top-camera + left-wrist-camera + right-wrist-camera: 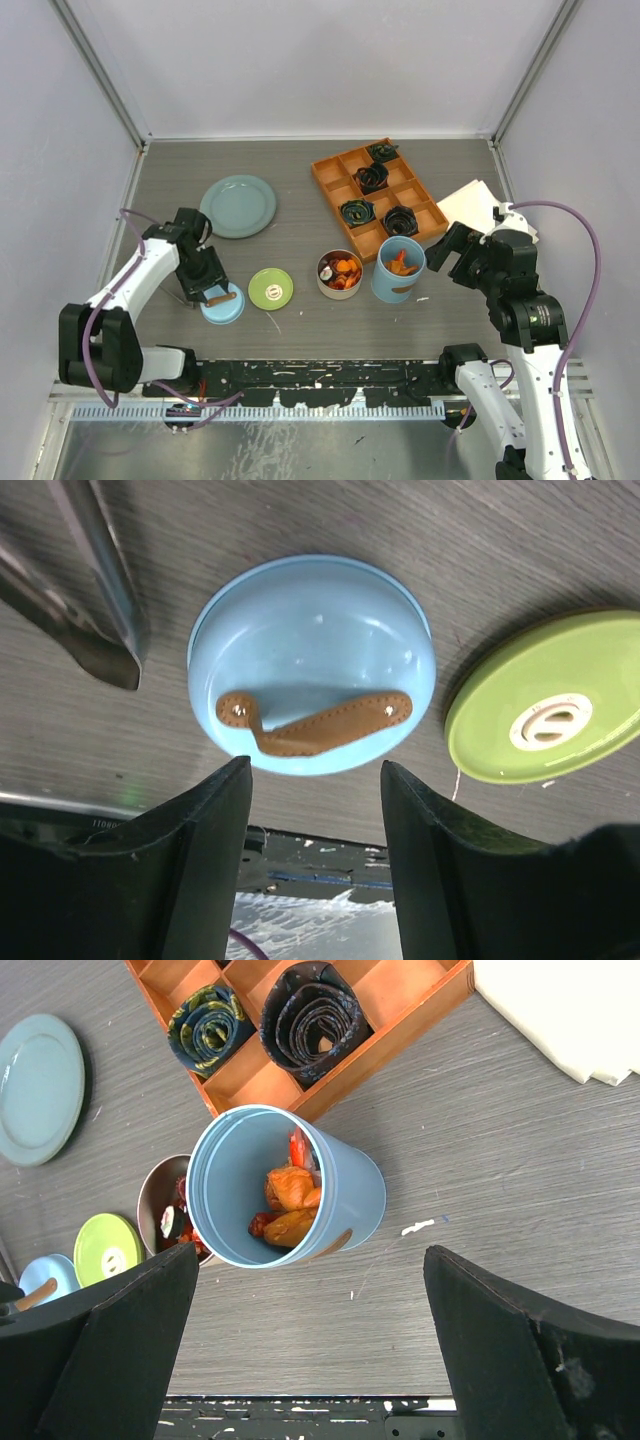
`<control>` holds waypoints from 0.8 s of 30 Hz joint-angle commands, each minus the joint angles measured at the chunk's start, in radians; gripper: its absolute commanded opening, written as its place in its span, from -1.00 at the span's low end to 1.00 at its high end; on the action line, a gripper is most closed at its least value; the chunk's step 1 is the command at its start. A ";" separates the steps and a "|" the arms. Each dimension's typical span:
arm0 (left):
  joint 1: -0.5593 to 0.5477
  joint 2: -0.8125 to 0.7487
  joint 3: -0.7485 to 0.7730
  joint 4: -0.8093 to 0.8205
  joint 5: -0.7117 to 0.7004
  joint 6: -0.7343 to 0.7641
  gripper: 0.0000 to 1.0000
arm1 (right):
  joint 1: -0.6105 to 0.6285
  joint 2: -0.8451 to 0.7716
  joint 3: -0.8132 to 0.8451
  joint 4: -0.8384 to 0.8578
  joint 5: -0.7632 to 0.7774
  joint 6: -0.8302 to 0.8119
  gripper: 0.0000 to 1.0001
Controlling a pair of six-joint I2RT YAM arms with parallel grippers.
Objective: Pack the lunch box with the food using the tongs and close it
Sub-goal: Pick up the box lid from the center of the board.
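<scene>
The blue lid [310, 660], with a brown leather strap [320, 725], lies on the table near the front edge. My left gripper [315, 770] is just over its strap, half open and closing. The grey tongs [100, 600] lie beside the lid; in the top view my left arm hides them. The green lid [271, 288] lies flat to the right. The round steel tin [340, 274] and the light-blue cylinder [345, 1175] both hold orange and red food [290, 1205]. My right gripper [450, 250] stands wide open, right of the cylinder and apart from it.
An orange compartment tray [378, 195] with black coils sits behind the cylinder. A teal plate [238, 206] lies at the back left. A folded white cloth [475, 205] is at the right wall. The black front rail [320, 375] runs along the near edge.
</scene>
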 commanded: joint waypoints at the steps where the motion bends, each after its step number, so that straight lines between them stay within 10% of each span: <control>1: -0.003 0.039 -0.034 0.088 -0.012 0.022 0.10 | -0.003 -0.006 0.009 0.032 0.015 0.001 0.99; 16: -0.003 0.060 -0.086 0.151 -0.040 0.018 -0.07 | -0.003 -0.007 0.009 0.025 0.019 0.000 0.99; 24: -0.003 0.049 -0.080 0.148 -0.034 0.030 -0.57 | -0.004 -0.004 0.011 0.026 0.024 0.009 0.99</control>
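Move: The box lid, light blue with a brown leather strap across it, lies right under the left hand, hardly a centimetre to its right, its middle some 5 cm down. The green lid is about 13 cm to the hand's right and 4 cm ahead, the tongs some 12 cm left and 4 cm ahead, and the empty plate roughly 26 cm ahead, 5 cm right. From the right hand the box lid is some 61 cm left, about level and 22 cm below. With its fingers pointing down and about half open, the left hand sinks straight down some 3 cm onto the box lid's leather strap, most of it early on, then holds its place almost without turning. There the fingers draw together to roughly a quarter open, one tip on each side of a short bend of the strap left of its middle, and pinch the leather between them. ##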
